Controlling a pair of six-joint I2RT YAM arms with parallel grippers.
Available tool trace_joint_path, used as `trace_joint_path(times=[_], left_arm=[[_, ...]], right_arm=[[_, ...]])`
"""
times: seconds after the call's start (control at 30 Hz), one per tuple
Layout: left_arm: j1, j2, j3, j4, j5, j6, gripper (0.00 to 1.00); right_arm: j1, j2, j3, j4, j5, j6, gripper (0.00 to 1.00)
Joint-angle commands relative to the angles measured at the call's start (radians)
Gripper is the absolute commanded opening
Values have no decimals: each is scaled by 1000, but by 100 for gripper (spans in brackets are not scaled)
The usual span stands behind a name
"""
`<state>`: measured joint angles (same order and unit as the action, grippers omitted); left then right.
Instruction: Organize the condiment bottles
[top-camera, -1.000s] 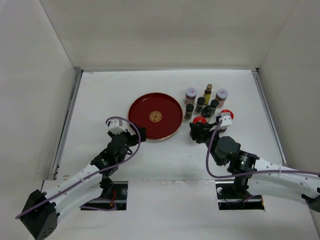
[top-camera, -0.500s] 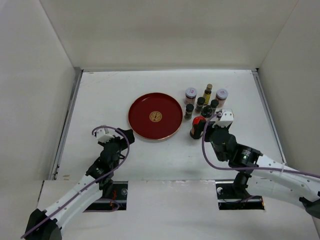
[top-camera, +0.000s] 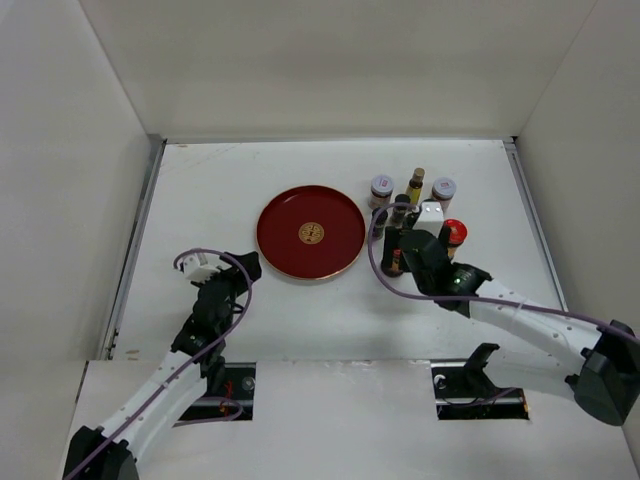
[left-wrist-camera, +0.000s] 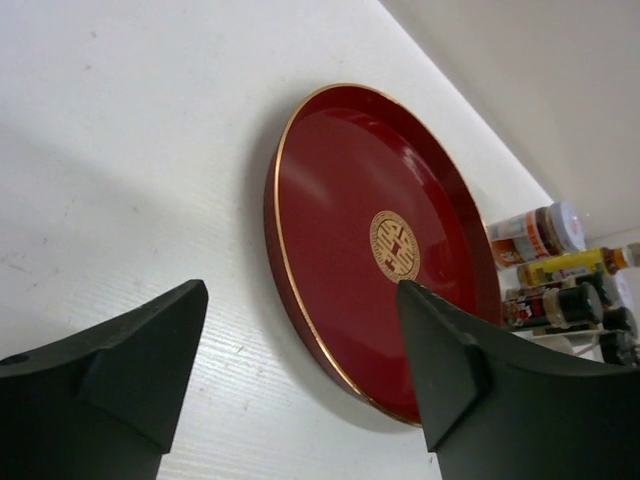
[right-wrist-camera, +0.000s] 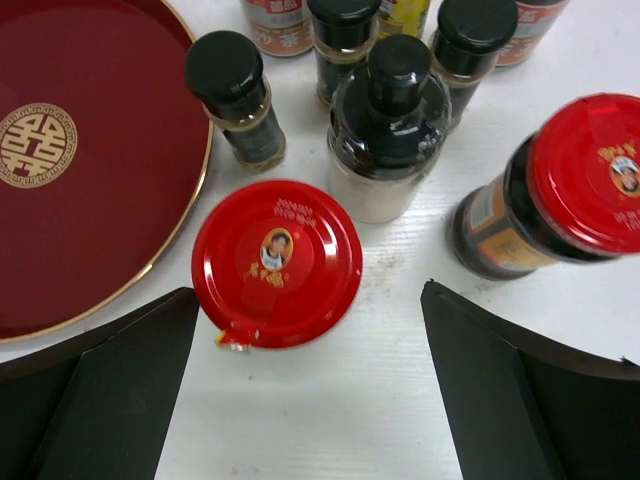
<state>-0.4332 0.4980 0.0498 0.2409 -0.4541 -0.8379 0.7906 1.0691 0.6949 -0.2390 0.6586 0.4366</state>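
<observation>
The condiment bottles stand in a cluster right of the round red tray (top-camera: 311, 232). My right gripper (top-camera: 402, 243) is open and hovers over a red-lidded amber jar (right-wrist-camera: 277, 262), which sits between its fingers, nearer the left one. A second red-lidded jar (right-wrist-camera: 590, 175) stands to the right and shows in the top view (top-camera: 453, 232). A black-capped bottle with a white base (right-wrist-camera: 390, 120) is just behind. Small black-capped bottles (right-wrist-camera: 235, 85), two pale-lidded jars (top-camera: 381, 186) and a slim yellow bottle (top-camera: 415, 186) stand further back. My left gripper (top-camera: 240, 268) is open and empty, near the tray's front left rim (left-wrist-camera: 300, 260).
White walls enclose the table on the left, back and right. In the left wrist view the bottle cluster (left-wrist-camera: 555, 290) shows beyond the tray. The tray's edge (right-wrist-camera: 195, 170) lies close to the left of the right gripper.
My right gripper has moved forward and now sits over the nearer red-lidded jar. My left gripper has drawn back from the tray toward the near left.
</observation>
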Motion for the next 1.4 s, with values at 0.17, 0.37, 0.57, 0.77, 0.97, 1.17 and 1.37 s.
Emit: trace_joint_path(times=[0.17, 0.37, 0.57, 0.77, 0.97, 1.17, 1.37], left_arm=[[31, -3, -62, 83, 75, -26, 79], [34, 22, -65, 110, 91, -26, 79], [41, 16, -70, 118, 100, -26, 79], [43, 13, -71, 118, 100, -26, 79], [43, 11, -74, 124, 101, -26, 79], [44, 13, -77, 127, 101, -30, 79], [49, 8, -80, 130, 114, -30, 79]], right_arm=[[-46, 92, 74, 89, -114, -24, 100], [-61, 152, 84, 118, -137, -30, 100], [-61, 226, 94, 147, -111, -32, 89], [8, 157, 81, 190, 4, -39, 63], [101, 52, 161, 158, 13, -58, 56], [132, 191, 337, 208, -45, -87, 56], [134, 527, 590, 305, -71, -157, 56]])
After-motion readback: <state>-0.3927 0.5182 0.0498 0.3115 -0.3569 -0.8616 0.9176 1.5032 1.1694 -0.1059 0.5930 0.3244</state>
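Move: The red-lidded jar is right by the open right gripper: about 3 cm ahead, 2 cm left, its middle some 6 cm below. From that hand, the tray's centre lies roughly 11 cm ahead, 19 cm left; the clear black-capped bottle 9 cm ahead, 3 cm right; the second red-lidded jar 7 cm ahead, 10 cm right. From the left hand, the near jar is about 34 cm right and 4 cm ahead. Lower the open right gripper about 4 cm, easing forward and left, until its fingers stand either side of the near red-lidded jar, then close and pinch it. Lift it some 11 cm while carrying it about 13 cm left towards the tray, drawing back slightly before swinging forward, the wrist turning some 10 degrees counter-clockwise. ##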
